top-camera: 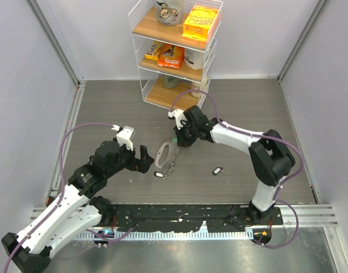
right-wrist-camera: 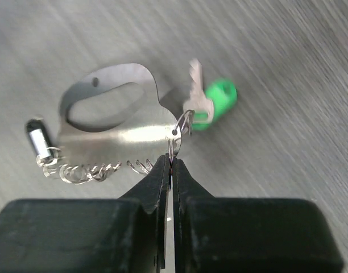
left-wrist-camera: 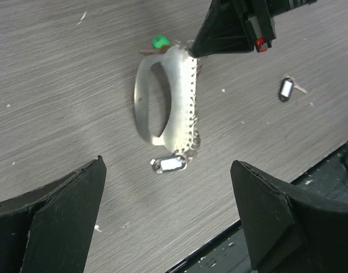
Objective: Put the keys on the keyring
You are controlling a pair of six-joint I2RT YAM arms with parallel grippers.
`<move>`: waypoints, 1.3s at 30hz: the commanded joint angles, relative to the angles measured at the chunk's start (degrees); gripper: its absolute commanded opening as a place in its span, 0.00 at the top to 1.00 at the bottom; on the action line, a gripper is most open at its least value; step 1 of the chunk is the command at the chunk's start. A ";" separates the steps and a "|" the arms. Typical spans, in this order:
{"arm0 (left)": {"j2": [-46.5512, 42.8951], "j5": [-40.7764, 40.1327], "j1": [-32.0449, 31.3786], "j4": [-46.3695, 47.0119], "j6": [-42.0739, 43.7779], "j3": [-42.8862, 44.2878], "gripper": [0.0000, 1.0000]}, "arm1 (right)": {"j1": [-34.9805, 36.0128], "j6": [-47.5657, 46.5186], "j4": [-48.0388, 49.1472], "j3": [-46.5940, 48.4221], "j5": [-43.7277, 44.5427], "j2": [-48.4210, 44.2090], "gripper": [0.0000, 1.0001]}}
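Observation:
The keyring [top-camera: 166, 152] [left-wrist-camera: 177, 96] [right-wrist-camera: 123, 133] is a flat silvery plate with an oval hole and a row of small wire rings along one edge. A bright green piece [left-wrist-camera: 159, 41] [right-wrist-camera: 219, 99] hangs at its far end beside a small silver blade. My right gripper [right-wrist-camera: 169, 162] [top-camera: 178, 141] is shut on a wire ring at that end. A small tag with a white label lies against the last ring at the near end. A key [top-camera: 217, 169] [left-wrist-camera: 286, 89] lies loose on the table to the right. My left gripper [left-wrist-camera: 168, 170] [top-camera: 145, 159] stands open just short of the near tag, holding nothing.
A white wire shelf [top-camera: 174, 51] with boxes and packets stands at the back of the table. The black mounting rail [top-camera: 179, 219] [left-wrist-camera: 310, 227] runs along the near edge. Grey walls close in both sides.

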 commanded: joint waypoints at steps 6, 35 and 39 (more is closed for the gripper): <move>-6.72 17.86 -0.16 9.34 -2.36 -0.80 0.01 | 6.79 -0.43 5.61 -6.91 -1.37 -18.61 0.95; -11.30 41.42 -0.16 32.55 -2.89 1.75 0.03 | 17.70 7.47 -3.97 0.20 -21.24 -42.26 0.95; -10.43 42.74 -0.16 34.22 -2.80 1.31 0.07 | 18.31 9.49 -3.79 1.60 -21.15 -42.52 0.95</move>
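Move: The right fingers already pinch the rings at the keyring plate's far corner, just clear of the table, with the green key about 2 cm ahead and 1 cm left of them. The open left gripper is some 12 cm back, 12 cm left and 12 cm above. The loose key lies roughly 12 cm back and 15 cm right of the right hand, 5 cm below. From the left hand, the keyring plate's middle is about 5 cm ahead, 8 cm right and 14 cm below. Keeping its pinch on the rings, the right hand hoists the keyring plate about 25 cm up and some 22 cm back towards the robot, swinging its fingers up from slanting down until they point almost level to the left. Meanwhile the left hand climbs about 15 cm, drawing back 10 cm and going 6 cm right as its wrist tips up and turns clockwise, so that its still wide-open fingers face the right gripper and come up close to the raised keyring plate, with no grip on it yet. ##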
